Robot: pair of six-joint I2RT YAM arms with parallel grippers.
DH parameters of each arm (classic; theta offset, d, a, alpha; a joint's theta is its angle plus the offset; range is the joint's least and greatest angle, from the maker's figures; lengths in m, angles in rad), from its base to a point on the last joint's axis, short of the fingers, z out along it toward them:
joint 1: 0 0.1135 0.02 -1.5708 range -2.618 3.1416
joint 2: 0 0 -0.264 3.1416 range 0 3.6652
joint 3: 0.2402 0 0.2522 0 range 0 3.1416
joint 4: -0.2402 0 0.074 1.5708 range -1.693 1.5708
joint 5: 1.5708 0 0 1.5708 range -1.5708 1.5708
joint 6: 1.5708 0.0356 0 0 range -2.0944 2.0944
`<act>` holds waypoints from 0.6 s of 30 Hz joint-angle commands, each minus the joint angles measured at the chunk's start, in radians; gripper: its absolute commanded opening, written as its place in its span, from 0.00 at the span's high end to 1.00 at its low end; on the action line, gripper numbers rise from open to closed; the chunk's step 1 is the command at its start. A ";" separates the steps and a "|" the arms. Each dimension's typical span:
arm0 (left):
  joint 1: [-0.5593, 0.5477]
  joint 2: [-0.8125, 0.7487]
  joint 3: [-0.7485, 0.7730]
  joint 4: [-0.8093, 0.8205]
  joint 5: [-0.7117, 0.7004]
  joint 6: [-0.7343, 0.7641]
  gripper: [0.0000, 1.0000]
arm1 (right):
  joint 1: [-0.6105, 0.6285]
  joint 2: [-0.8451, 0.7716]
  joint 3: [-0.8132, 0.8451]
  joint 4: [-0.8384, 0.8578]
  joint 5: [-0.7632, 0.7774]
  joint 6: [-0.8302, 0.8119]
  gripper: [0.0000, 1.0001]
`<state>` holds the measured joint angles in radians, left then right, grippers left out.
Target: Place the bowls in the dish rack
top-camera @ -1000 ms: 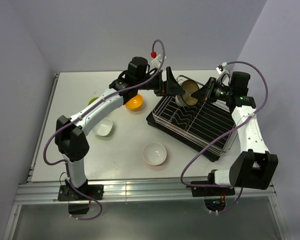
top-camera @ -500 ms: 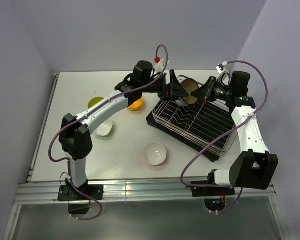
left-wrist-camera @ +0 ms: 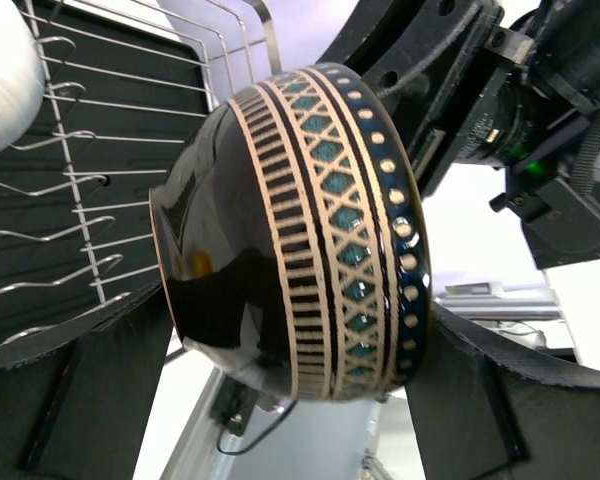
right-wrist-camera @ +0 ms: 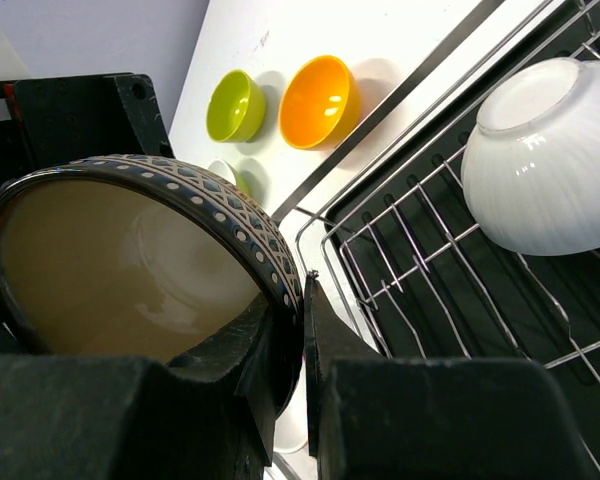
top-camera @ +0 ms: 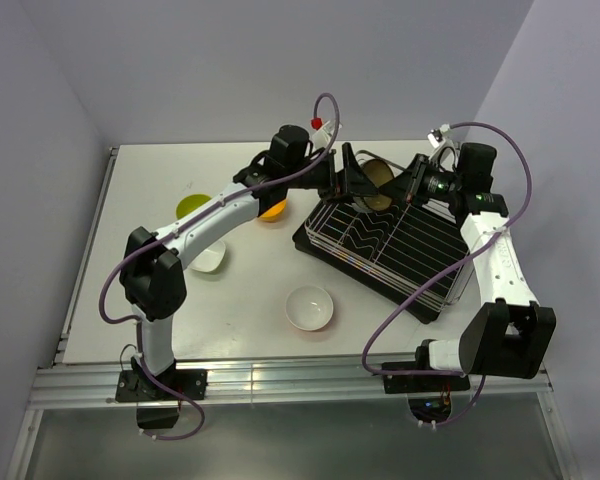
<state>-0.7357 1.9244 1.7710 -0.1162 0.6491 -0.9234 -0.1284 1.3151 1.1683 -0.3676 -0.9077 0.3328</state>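
Note:
The brown bowl (top-camera: 379, 181), tan inside and dark patterned outside, hangs on its side above the far left corner of the dish rack (top-camera: 400, 250). My right gripper (top-camera: 406, 187) is shut on its rim (right-wrist-camera: 280, 270), one finger inside and one outside. My left gripper (top-camera: 358, 183) straddles the same bowl (left-wrist-camera: 310, 230) from the other side. Its wide jaws lie against the foot and the rim. One white bowl (right-wrist-camera: 545, 160) lies on its side in the rack (right-wrist-camera: 410, 230). On the table are the orange bowl (top-camera: 271, 211), the lime green bowl (top-camera: 190, 205) and two white bowls (top-camera: 208, 256) (top-camera: 309, 307).
The left arm (top-camera: 220, 210) stretches over the orange bowl and partly hides it. The rack sits askew on its black tray (top-camera: 425, 305) at the right of the table. Purple cables (top-camera: 510, 150) loop over both arms. The back wall is close behind the grippers.
My left gripper has moved right, up to the brown bowl, and its jaws have narrowed slightly around it. The right gripper has kept its hold and shifted slightly left.

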 commanded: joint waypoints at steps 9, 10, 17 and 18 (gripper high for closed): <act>-0.021 -0.050 0.019 -0.014 -0.097 0.129 0.14 | 0.013 -0.019 -0.019 0.052 -0.050 0.025 1.00; -0.021 -0.050 0.016 -0.013 -0.089 0.124 0.15 | 0.012 -0.019 -0.019 0.052 -0.048 0.025 1.00; -0.021 -0.050 -0.013 0.067 -0.013 0.074 0.50 | 0.015 -0.005 -0.016 0.050 -0.049 0.023 1.00; -0.022 -0.051 -0.018 0.087 -0.008 0.067 0.55 | 0.016 -0.004 -0.016 0.045 -0.049 0.022 1.00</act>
<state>-0.7483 1.9232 1.7607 -0.1287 0.5758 -0.8394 -0.1207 1.3155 1.1381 -0.3668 -0.9016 0.3279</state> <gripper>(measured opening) 0.712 0.170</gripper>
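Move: The brown patterned bowl, rim still pinched by the right hand, hangs between the open left fingers, its middle about 3 cm to the right of the left hand. From the right hand it is some 5 cm to the left and level ahead. A white bowl in the dish rack sits 4 cm ahead of the left hand, 3 cm right and 11 cm below; the orange bowl is about 5 cm ahead and 24 cm left, some 16 cm lower. Around the brown bowl the left fingers close by about a quarter of their range and come to bear on its opposite sides, the left wrist tilting some 5 degrees. Both hands sink together by roughly 1 cm towards the rack, and the right keeps its rim pinch without turning noticeably. ##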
